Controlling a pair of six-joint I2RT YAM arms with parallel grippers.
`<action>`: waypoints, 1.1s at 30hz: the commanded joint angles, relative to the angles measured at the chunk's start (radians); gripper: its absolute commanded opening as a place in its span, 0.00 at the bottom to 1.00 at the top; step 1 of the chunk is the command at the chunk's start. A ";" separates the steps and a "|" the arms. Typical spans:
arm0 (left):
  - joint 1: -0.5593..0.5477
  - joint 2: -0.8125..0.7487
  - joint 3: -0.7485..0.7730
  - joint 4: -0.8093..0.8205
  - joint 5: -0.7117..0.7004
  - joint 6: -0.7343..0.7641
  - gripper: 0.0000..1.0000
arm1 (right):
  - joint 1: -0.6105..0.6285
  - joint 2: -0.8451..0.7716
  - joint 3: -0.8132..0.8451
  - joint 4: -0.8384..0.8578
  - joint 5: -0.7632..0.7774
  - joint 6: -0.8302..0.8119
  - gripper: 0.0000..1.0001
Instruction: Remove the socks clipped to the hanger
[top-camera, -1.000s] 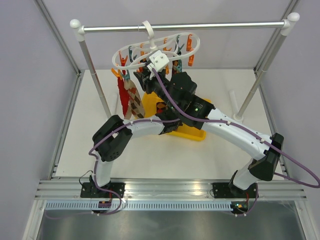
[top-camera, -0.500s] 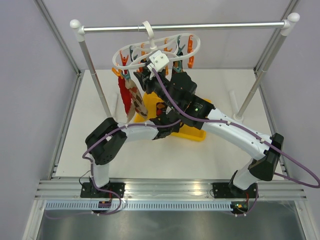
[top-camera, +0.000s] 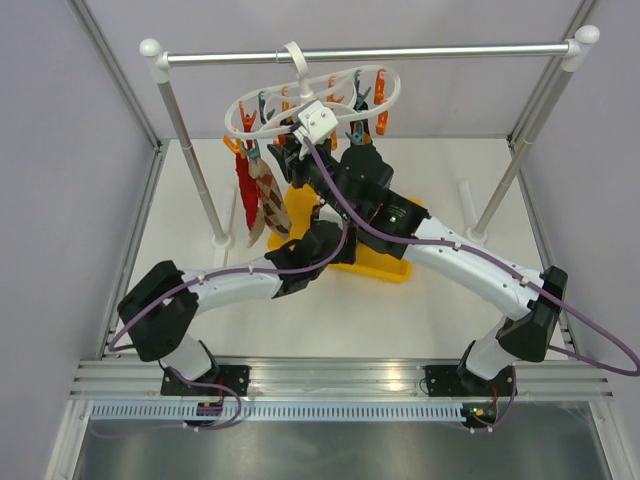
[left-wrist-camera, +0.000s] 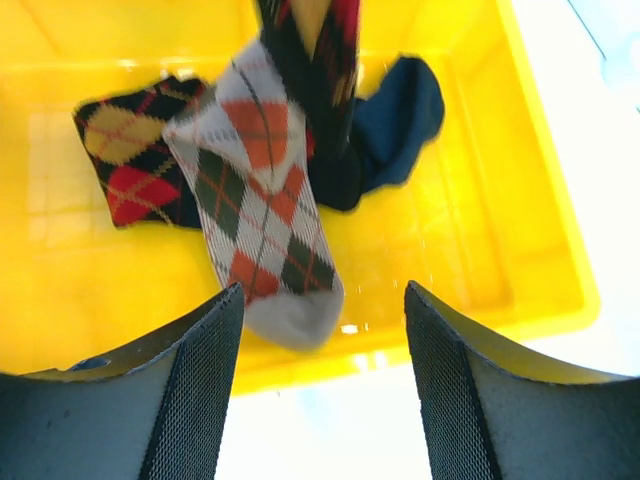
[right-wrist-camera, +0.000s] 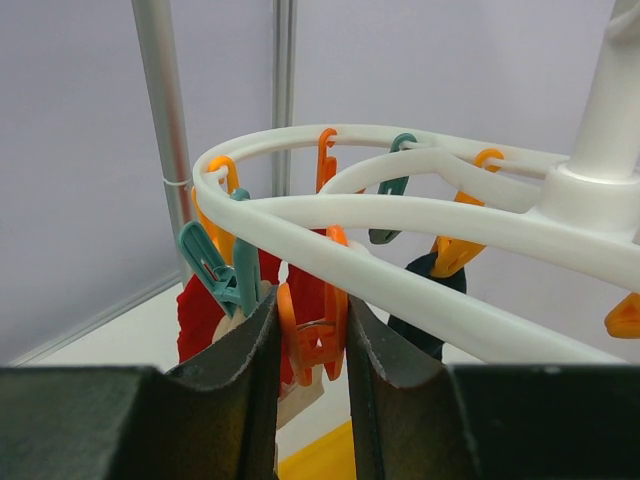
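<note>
The white oval hanger (top-camera: 243, 108) hangs by its hook from the silver rail, with orange and teal pegs. A red sock and argyle socks (top-camera: 258, 195) still hang clipped at its left. My right gripper (top-camera: 287, 152) is raised to the ring (right-wrist-camera: 420, 225) and shut on an orange peg (right-wrist-camera: 318, 315), next to a teal peg (right-wrist-camera: 215, 265); a red sock (right-wrist-camera: 198, 312) and a dark sock (right-wrist-camera: 428, 305) hang behind. My left gripper (left-wrist-camera: 320, 385) is open and empty at the near rim of the yellow bin (left-wrist-camera: 450, 250), which holds a grey argyle sock (left-wrist-camera: 255, 210), a dark argyle sock (left-wrist-camera: 130, 150) and a navy sock (left-wrist-camera: 400, 115).
The yellow bin (top-camera: 385, 262) sits on the white table under the hanger. The silver rail (top-camera: 400, 50) stands on two posts with feet at the left (top-camera: 222, 238) and right (top-camera: 478, 235). Purple cables run along both arms. Grey walls close in both sides.
My left arm's elbow has swung left and toward the near edge, and its gripper has drawn back a little over the bin. The right gripper has stayed at the hanger.
</note>
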 joint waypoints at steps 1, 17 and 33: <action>-0.010 -0.077 -0.082 0.100 0.055 0.049 0.70 | -0.001 -0.029 0.000 0.008 0.016 -0.002 0.03; -0.024 -0.548 -0.291 0.000 0.078 0.018 0.68 | -0.001 -0.084 -0.059 0.010 0.040 -0.005 0.05; -0.024 -0.833 -0.211 -0.132 -0.089 -0.031 0.68 | -0.002 -0.100 -0.080 0.007 0.048 -0.008 0.06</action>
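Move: The hanging tan argyle sock is about 17 cm to the left hand's left, 3 cm ahead and 17 cm up; the red sock hangs 5 cm farther left of it. The orange clip is some 12 cm left, 1 cm ahead and 32 cm up; the yellow bin's middle is 7 cm ahead, straight in line and 12 cm down. From the right hand, the argyle sock is about 5 cm left, 3 cm ahead and 15 cm down. Left hand, open, rises 15 cm, moving left and back towards the argyle sock; right still pinches the orange clip. ##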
